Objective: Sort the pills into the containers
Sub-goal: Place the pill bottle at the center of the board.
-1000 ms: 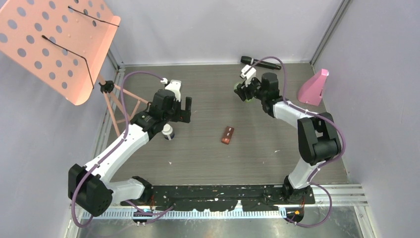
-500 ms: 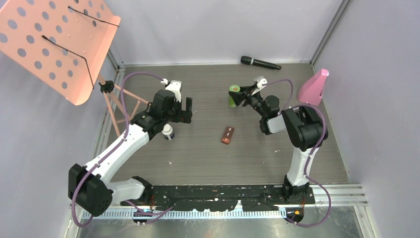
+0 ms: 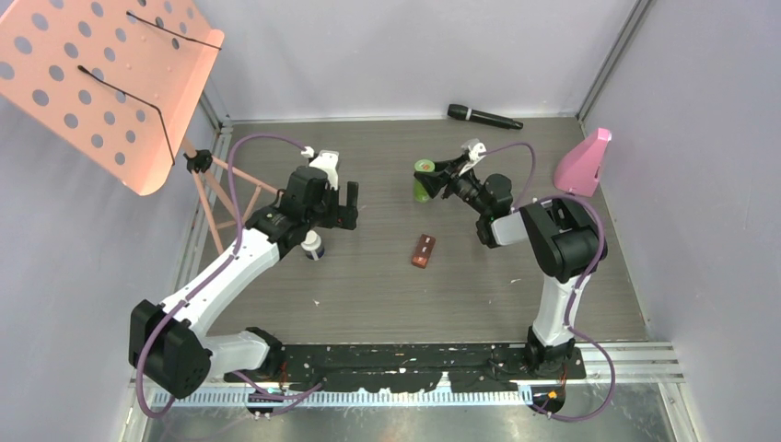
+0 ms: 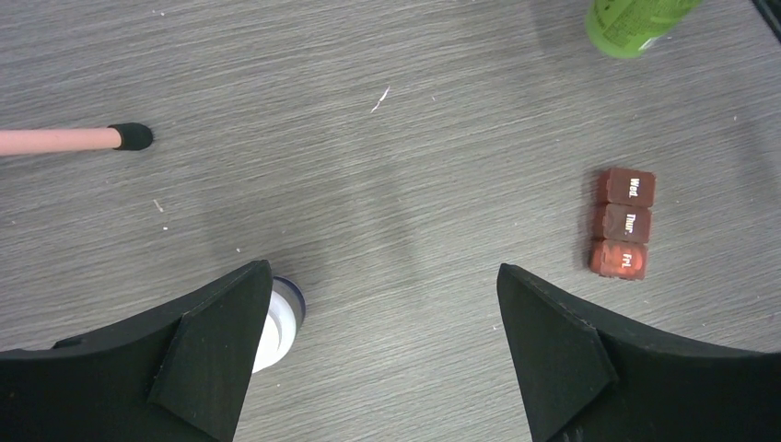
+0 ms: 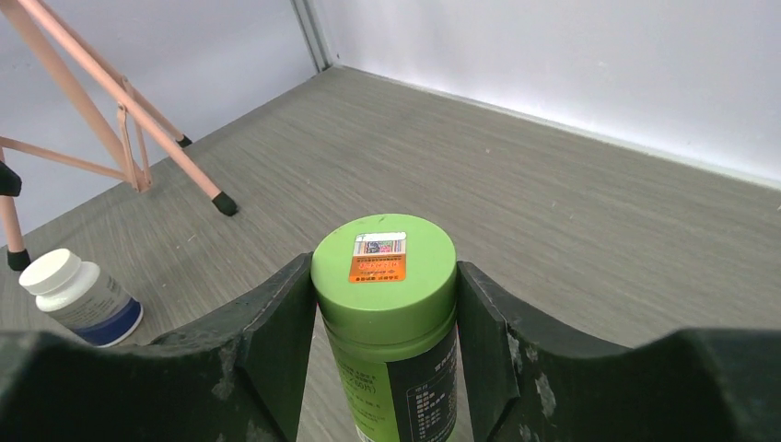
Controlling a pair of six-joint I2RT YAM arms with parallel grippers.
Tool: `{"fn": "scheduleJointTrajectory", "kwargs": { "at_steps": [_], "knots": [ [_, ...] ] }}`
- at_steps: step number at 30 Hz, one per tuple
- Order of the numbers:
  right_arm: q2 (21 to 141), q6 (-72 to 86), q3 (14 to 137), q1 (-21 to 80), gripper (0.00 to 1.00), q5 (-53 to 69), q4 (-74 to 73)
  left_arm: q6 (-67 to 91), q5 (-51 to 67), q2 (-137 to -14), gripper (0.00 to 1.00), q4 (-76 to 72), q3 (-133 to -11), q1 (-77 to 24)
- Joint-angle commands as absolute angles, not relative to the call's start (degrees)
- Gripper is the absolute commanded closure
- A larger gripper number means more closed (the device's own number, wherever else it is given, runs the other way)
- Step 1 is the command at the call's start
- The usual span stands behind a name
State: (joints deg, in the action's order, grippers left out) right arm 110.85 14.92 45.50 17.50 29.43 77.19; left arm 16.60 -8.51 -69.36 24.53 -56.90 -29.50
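My right gripper (image 3: 435, 178) (image 5: 384, 269) is shut on the green-lidded bottle (image 3: 423, 177) (image 5: 384, 276), one finger on each side just under the lid, which carries an orange sticker. The bottle stands roughly upright at the back middle of the table. My left gripper (image 3: 337, 204) (image 4: 382, 318) hangs open above the table with nothing between its fingers. The white bottle (image 3: 313, 246) (image 4: 284, 318) (image 5: 78, 296) stands just beside the left finger, partly hidden by it. The brown case (image 3: 424, 250) (image 4: 624, 223) lies flat at mid-table, with day labels on it. No pills show in any view.
A black microphone (image 3: 483, 117) lies by the back wall. A pink object (image 3: 582, 164) stands at the right wall. The pink music stand (image 3: 101, 83) fills the back left, and its legs (image 5: 120, 120) and black-tipped foot (image 4: 134, 136) rest on the table.
The right arm folded its wrist over and carried the green-lidded bottle a little left, towards the table's middle. The left arm barely moved.
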Motion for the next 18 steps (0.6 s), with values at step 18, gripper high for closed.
{"fn": "scheduleJointTrajectory", "kwargs": {
  "at_steps": [18],
  "knots": [
    [103.43,10.26,30.55,40.46,0.54,7.52,84.84,18.48,-8.83,-65.23,0.04,26.11,-58.27,-29.18]
  ]
}}
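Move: The pill bottle is already gripped by its green cap in the right hand. The open middle of the board lies about 13 cm back and 9 cm left of that hand, some 12 cm below. The brown pill box is roughly 15 cm straight back of the hand, and the white bottle about 14 cm back and 30 cm left. From the idle left hand, that middle spot is some 13 cm right and 6 cm back. The pill bottle, kept roughly upright in the right hand's unchanged grip, is carried back about 10 cm and left some 7 cm towards the middle of the board, sinking about 3 cm. It goes mostly backward at first, then more evenly back and left, bringing the gripper over the far part of the brown pill box. ##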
